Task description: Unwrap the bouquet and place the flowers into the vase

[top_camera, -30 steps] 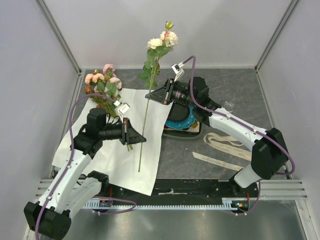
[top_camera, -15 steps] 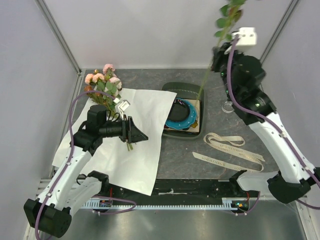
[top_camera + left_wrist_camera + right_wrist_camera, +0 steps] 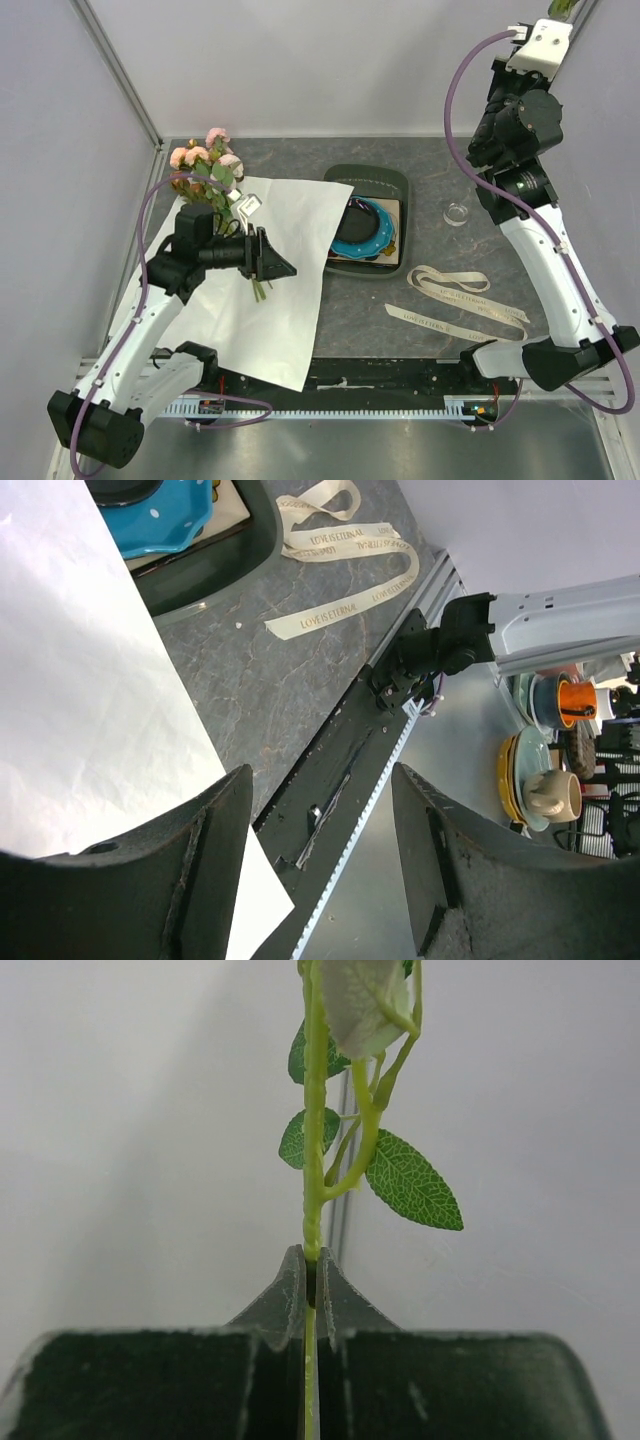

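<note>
The bouquet's remaining pink and peach flowers [image 3: 207, 165] lie on the opened white paper wrap [image 3: 270, 320], their stem ends poking out under my left gripper [image 3: 275, 265]. That gripper [image 3: 320, 780] is open and holds nothing, and past its fingers I see paper [image 3: 90, 680] and table. My right arm [image 3: 520, 130] reaches high into the back right corner. My right gripper [image 3: 310, 1270] is shut on a single green flower stem [image 3: 313, 1160] with leaves [image 3: 410, 1180]; its bloom is out of view. The small clear vase [image 3: 457, 213] stands on the table below that arm.
A dark green tray [image 3: 385, 185] with a blue-rimmed plate [image 3: 362, 235] sits mid-table, right of the paper. Cream ribbon strips [image 3: 455, 283] lie loose near the front right; they also show in the left wrist view as the ribbon [image 3: 340, 570]. Walls enclose the table.
My right arm has lifted the single flower from over the paper up into the back right corner. The left gripper has opened and stayed over the paper.
</note>
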Tool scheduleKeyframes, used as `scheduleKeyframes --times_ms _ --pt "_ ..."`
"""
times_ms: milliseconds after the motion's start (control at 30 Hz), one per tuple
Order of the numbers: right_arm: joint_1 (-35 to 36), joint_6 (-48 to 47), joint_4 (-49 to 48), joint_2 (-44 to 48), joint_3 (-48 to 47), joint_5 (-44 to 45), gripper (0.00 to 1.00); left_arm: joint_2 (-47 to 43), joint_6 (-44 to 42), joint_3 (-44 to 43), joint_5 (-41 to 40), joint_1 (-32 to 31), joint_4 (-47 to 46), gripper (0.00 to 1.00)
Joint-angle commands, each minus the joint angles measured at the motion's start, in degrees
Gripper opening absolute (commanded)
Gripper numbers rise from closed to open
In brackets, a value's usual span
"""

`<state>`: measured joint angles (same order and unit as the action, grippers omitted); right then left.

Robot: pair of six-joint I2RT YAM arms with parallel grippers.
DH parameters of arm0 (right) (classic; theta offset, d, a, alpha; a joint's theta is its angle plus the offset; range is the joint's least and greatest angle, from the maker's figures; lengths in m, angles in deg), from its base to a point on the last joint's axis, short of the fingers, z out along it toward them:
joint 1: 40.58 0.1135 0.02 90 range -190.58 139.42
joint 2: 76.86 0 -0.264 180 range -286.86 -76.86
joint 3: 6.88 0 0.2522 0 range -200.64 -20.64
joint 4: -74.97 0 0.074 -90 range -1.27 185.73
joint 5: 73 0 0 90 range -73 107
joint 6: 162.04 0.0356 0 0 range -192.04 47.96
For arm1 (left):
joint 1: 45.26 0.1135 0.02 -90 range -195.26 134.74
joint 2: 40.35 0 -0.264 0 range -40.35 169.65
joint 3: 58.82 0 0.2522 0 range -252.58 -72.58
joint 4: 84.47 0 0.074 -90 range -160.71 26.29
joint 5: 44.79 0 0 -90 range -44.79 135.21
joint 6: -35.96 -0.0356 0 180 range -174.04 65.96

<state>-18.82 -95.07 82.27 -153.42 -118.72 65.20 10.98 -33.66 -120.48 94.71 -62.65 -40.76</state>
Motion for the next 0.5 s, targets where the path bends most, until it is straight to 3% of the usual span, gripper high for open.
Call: scheduleKeyframes --times_ms 0,467 --pt "-3.3 -0.9 -6.6 0.7 2.6 0.4 0.00 0.0 -3.1 -3.4 -0.5 -0.2 1.0 0.64" --pt "-10.8 8.1 -6.5 -2.9 1.2 -7.9 0.00 -0.4 -1.7 -4.5 -1.9 -0.1 1.9 0.64"
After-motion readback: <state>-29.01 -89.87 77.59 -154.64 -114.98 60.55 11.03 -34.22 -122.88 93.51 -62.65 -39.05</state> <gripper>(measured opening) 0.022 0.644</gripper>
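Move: The right hand holds the rose stem high in its shut fingers; the glass vase stands far below it, about 50 cm down, some 5 cm farther out and 2 cm to its left. The tray with the plates is about 24 cm to the hand's left and 4 cm ahead, the loose ribbon roughly 18 cm back and 3 cm left, both some 55 cm below. From the empty left hand the vase lies about 24 cm ahead, 38 cm right and 17 cm lower. Still pinching the rose by its stem, the right hand swings on to its right by about 5 cm while edging some 2 cm forward, going sideways past the vase's line rather than down to it. It dips only about 1.5 cm early on and then keeps its height, with the fingers shut and the wrist turning about 5 degrees clockwise. ##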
